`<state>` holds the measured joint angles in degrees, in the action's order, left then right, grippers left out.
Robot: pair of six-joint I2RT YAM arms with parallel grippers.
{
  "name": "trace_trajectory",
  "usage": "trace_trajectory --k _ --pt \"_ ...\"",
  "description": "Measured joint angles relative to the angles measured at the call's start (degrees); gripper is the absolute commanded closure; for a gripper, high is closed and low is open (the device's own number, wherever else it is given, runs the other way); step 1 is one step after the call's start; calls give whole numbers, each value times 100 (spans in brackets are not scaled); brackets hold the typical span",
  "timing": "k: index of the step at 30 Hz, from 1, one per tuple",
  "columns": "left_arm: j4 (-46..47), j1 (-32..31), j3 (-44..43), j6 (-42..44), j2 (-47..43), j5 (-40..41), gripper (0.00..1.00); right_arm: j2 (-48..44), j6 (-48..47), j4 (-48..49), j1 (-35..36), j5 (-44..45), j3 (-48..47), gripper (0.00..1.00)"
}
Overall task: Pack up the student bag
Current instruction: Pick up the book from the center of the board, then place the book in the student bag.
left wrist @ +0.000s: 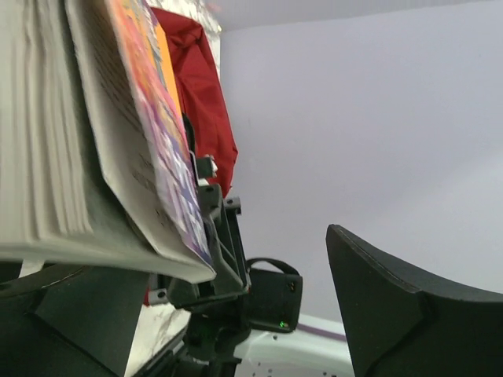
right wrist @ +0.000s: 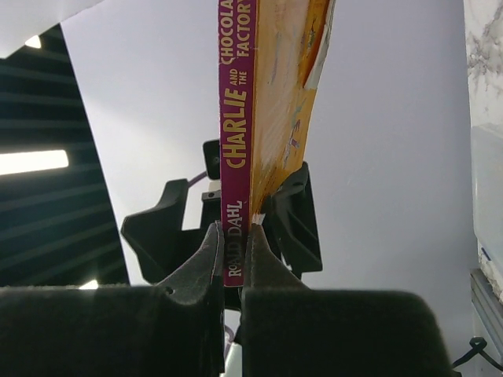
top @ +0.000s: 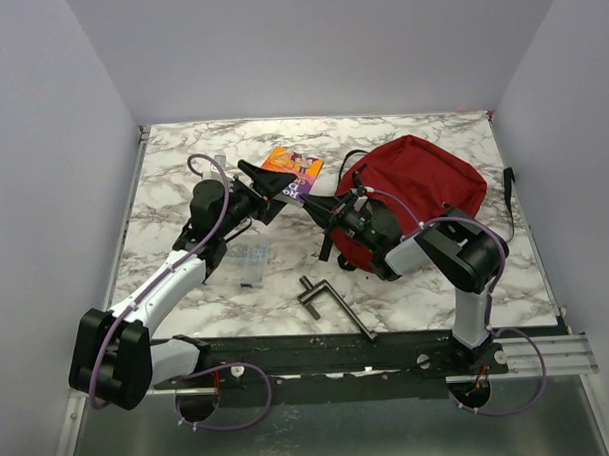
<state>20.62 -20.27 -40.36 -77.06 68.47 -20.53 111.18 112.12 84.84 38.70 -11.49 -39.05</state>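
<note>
The student bag (top: 413, 184) is a dark-red backpack lying at the back right of the table; it also shows as red cloth (left wrist: 200, 102) in the left wrist view. A paperback book (top: 294, 172) with an orange and purple cover is held up beside the bag. My right gripper (top: 314, 204) is shut on the book's purple spine (right wrist: 233, 196), pinching its lower end between both pads. My left gripper (top: 271, 189) stands open at the book's other side. In its wrist view the book's pages (left wrist: 71, 133) hang over one finger, and the other finger (left wrist: 409, 306) stands well apart.
A small clear plastic pouch (top: 248, 262) lies on the marble table (top: 173, 173) under the left arm. A metal T-shaped tool (top: 332, 305) lies near the front edge. A black strap (top: 507, 186) trails off the bag to the right.
</note>
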Motion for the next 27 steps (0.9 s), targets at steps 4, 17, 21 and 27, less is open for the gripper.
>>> trace_trajectory --k 4,17,21,27 --pt "142 -214 -13 7 111 431 20 -203 -118 -74 33 20 63 100" --pt "531 -385 -9 170 120 1268 83 -1108 -656 -903 70 286 197 100" --pt "634 -389 13 225 116 1285 100 -1434 -1045 -1296 72 304 205 66" --pt "525 -160 151 859 -234 1185 100 -2345 -2997 -2938 20 -76 308 32"
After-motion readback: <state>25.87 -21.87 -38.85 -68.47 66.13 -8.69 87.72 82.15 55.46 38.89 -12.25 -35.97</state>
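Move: The Charlie book is held by the right hand at one spine corner, its middle about 8 cm ahead of that hand, 1 cm left and slightly higher. From the open left hand the book's middle lies some 7 cm ahead and 3 cm right, nearly level. The red bag is about 10 cm ahead of the right hand, 27 cm right and 15 cm lower; the clear box sits roughly 6 cm back of the left hand, 12 cm left and 20 cm lower. Forward by about 2 cm and slightly up, the left hand eases onto the Charlie book's page-side corner, turning some 10 degrees counter-clockwise, and closes to pinch it, then shifts left with it. The right hand, still gripping, rises about 4 cm, then opens, lets go and draws back and down, rolling its left side down. ##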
